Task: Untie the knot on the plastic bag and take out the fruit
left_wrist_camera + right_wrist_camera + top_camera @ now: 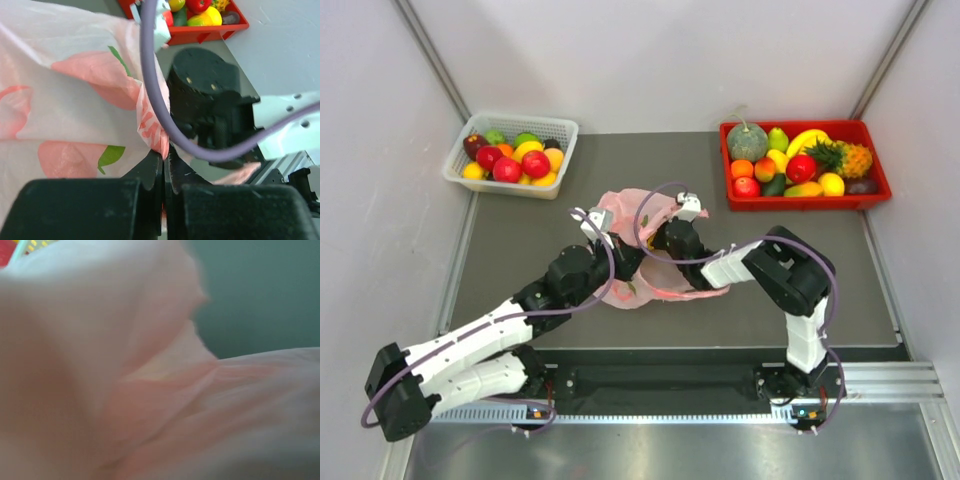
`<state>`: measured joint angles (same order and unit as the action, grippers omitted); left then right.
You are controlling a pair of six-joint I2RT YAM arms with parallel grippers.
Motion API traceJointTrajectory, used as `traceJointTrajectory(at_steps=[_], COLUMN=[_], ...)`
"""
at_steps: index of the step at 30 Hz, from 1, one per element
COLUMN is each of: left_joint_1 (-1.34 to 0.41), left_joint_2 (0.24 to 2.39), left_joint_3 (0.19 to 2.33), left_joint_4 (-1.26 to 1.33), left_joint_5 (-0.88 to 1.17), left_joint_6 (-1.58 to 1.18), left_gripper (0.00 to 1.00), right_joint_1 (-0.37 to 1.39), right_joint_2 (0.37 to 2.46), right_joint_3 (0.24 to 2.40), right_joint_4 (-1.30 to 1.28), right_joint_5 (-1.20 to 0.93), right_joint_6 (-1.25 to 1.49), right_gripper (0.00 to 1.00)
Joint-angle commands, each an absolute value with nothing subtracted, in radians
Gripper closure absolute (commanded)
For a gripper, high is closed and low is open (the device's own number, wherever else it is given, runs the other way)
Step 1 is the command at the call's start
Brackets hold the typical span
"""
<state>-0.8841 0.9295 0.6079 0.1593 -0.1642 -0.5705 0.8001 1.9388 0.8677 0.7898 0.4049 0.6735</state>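
The pink plastic bag (pixel 623 204) lies crumpled at the table's middle, with both grippers pressed into it. My left gripper (pixel 624 258) is shut on a twisted pink strip (pixel 159 135) at the edge of the bag (pixel 75 95), the strip pinched between its tips (pixel 167 152). My right gripper (pixel 658 255) reaches into the bag from the right. Its wrist view is filled with blurred pink plastic (pixel 160 400), so its fingers are hidden. I cannot pick out the knot as such. A bit of yellow fruit shows inside the bag.
A white basket (pixel 457 170) of mixed fruit stands at the back left. A red tray (pixel 876 196) of fruit stands at the back right, its corner (pixel 210 33) also in the left wrist view. The right arm's black wrist (pixel 210 105) and a purple cable (pixel 149 75) crowd the left gripper.
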Motion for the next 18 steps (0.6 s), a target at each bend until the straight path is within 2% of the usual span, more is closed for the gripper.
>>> traceJointTrajectory(at_steps=[1, 2, 4, 5, 8, 11, 18], left_joint_1=[-0.887, -0.887, -0.887, -0.888, -0.887, -0.887, -0.887], left_joint_2=[0.893, 0.878, 0.862, 0.841, 0.783, 0.715, 0.606], left_joint_3=[0.631, 0.623, 0.592, 0.583, 0.532, 0.483, 0.387], left_joint_4=[0.147, 0.144, 0.137, 0.129, 0.081, 0.013, -0.071], left_joint_5=[-0.133, -0.135, -0.147, -0.150, -0.175, -0.236, -0.313], left_joint_6=[-0.578, -0.581, -0.584, -0.589, -0.598, -0.615, -0.658], left_gripper=[1.00, 1.00, 1.00, 1.00, 1.00, 1.00, 1.00], right_joint_1=[0.770, 0.772, 0.770, 0.769, 0.765, 0.750, 0.733], right_joint_2=[1.980, 1.982, 1.968, 1.956, 1.872, 1.752, 1.476], right_joint_3=[0.965, 0.971, 0.960, 0.933, 0.832, 0.715, 0.545], right_joint_4=[0.743, 0.736, 0.732, 0.735, 0.752, 0.768, 0.683], right_joint_5=[0.289, 0.278, 0.255, 0.250, 0.265, 0.261, 0.117], right_joint_6=[0.693, 0.687, 0.683, 0.680, 0.661, 0.641, 0.577], right_gripper=[0.33, 0.46, 0.60, 0.75, 0.94, 1.00, 1.00])
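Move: Inside the bag's mouth, the yellow fruit lies just past the right hand's closing fingers, about 2 cm ahead, 2 cm left and 2 cm lower. The bag's loop handle is some 13 cm back and 12 cm to the right of that hand, and a bag flap lies about 5 cm ahead and 12 cm right. The left hand still pinches a bag edge; from it the fruit is roughly 12 cm ahead, 3 cm right and 17 cm below. Shutting its nearly open fingers, the right hand noses a couple of centimetres left and forward. It then reverses, drawing back and right about 10 cm, dipping at first and then rising, away from the fruit, with a strip of bag at its fingertips. The left hand keeps its pinch and pulls the edge left and down about 7 cm, easing slightly back. ##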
